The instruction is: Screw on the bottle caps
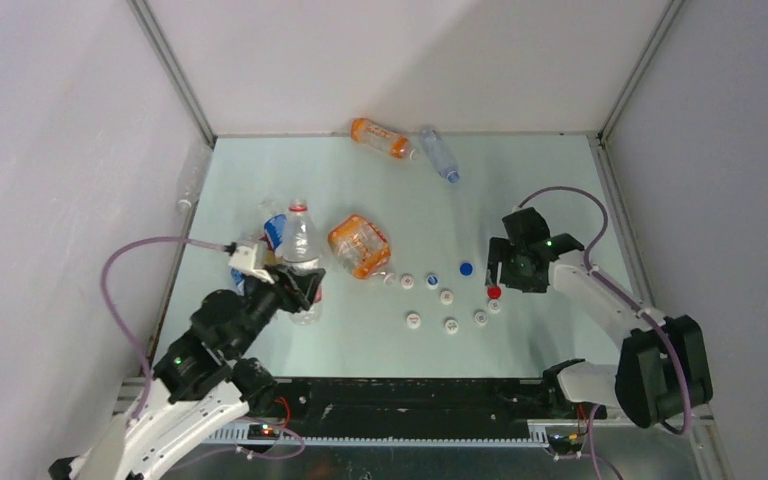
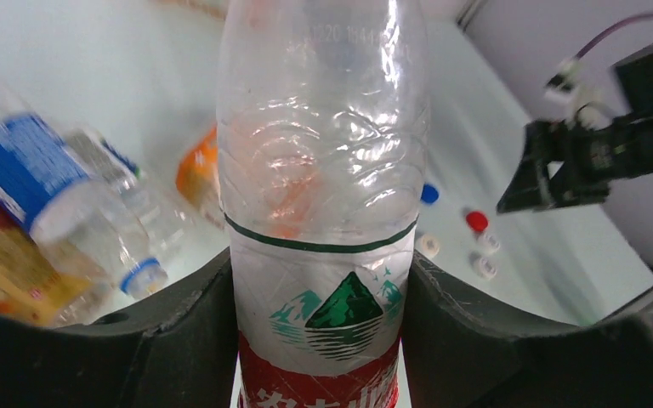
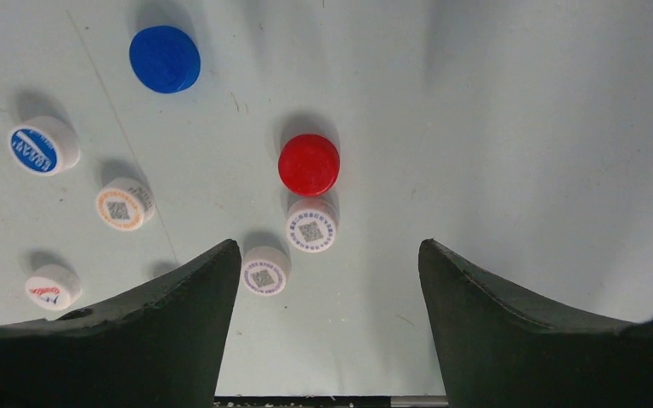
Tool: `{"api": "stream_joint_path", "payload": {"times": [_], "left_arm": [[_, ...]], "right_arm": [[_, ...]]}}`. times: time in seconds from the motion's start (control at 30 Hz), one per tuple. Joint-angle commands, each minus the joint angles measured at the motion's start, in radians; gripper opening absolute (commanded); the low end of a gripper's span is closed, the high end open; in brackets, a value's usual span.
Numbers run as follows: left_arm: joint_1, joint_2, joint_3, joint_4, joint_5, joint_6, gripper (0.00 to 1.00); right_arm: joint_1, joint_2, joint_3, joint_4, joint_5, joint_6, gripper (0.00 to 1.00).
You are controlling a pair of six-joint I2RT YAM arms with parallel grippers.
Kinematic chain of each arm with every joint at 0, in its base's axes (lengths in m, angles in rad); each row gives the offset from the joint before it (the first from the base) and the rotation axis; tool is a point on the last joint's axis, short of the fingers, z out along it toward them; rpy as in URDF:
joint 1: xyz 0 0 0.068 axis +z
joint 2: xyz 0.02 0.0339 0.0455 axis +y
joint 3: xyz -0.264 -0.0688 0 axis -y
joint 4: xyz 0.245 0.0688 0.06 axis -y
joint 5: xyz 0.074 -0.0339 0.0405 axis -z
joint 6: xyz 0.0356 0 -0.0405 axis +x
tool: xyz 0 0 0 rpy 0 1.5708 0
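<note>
A clear bottle [image 1: 301, 245] with a red-and-white label and a green mountain print [image 2: 323, 170] is held tipped in the air at the left, its neck open with a red ring. My left gripper [image 1: 295, 290] is shut on its body, and both fingers [image 2: 178, 331] press against the label. Several bottle caps lie in the middle of the table: a red one [image 1: 494, 292] [image 3: 309, 164], a blue one [image 1: 466, 268] [image 3: 165, 59] and white ones [image 1: 446, 296] [image 3: 312, 227]. My right gripper [image 1: 515, 265] [image 3: 327, 255] hovers open just above the red cap with nothing between its fingers.
A crushed orange bottle [image 1: 360, 245] lies right of the held one, and a blue-labelled bottle [image 1: 275, 230] [image 2: 25, 170] lies behind it. Another orange bottle [image 1: 380, 137] and a clear one [image 1: 438, 153] lie at the back wall. Walls close in the table's sides.
</note>
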Motion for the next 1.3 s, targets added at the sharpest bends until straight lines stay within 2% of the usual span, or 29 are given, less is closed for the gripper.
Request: {"api": "stream_joint_path", "payload": {"times": [0.0, 0.13, 0.43, 0.73, 0.87, 1.03, 1.13, 1.27], "left_arm": [[-0.004, -0.038, 0.119, -0.049, -0.047, 0.159, 0.62], [-0.004, -0.059, 0.124, -0.039, -0.026, 0.287, 0.62], [-0.004, -0.164, 0.014, 0.090, 0.071, 0.507, 0.60], [-0.004, -0.132, -0.014, 0.125, 0.148, 0.615, 0.63], [-0.004, -0.106, -0.038, 0.186, 0.191, 0.648, 0.63], [-0.004, -0.066, -0.056, 0.254, 0.238, 0.671, 0.61], [-0.004, -0.018, -0.080, 0.314, 0.308, 0.693, 0.58], [-0.004, 0.088, -0.093, 0.472, 0.416, 0.690, 0.55]], "right_arm": [[0.005, 0.086, 0.062, 0.024, 0.034, -0.003, 0.77], [0.004, 0.170, 0.077, 0.053, 0.005, 0.000, 0.70], [-0.002, 0.306, 0.079, 0.130, -0.036, 0.007, 0.59], [0.001, 0.363, 0.081, 0.140, -0.039, 0.009, 0.51], [0.000, 0.376, 0.081, 0.144, -0.033, 0.002, 0.41], [0.013, 0.348, 0.081, 0.126, -0.029, -0.007, 0.18], [0.043, 0.245, 0.082, 0.117, -0.031, -0.018, 0.13], [0.120, 0.078, 0.128, 0.072, -0.028, -0.071, 0.09]]}}
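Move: From the open right hand, the red cap lies about 2 cm ahead, 1 cm left and 6 cm below. A white cap touches its near side, 3 cm back of it; another white cap sits about 6 cm back and 3 cm left of the red one, the blue cap 6 cm ahead and 7 cm left of it. From the left hand, holding the bottle, the red cap is roughly 40 cm right, 5 cm ahead, 22 cm below. Down about 6 cm onto the red cap, easing 2 cm forward and tipping some 10 degrees steeper, the right hand narrows its fingers, pinches the cap by its sides, then rises about 2.5 cm, drifting left. The left hand keeps its grip on the bottle, rises 5 cm, sinks back by half and swings right, tilting the bottle's mouth back and to the right. ##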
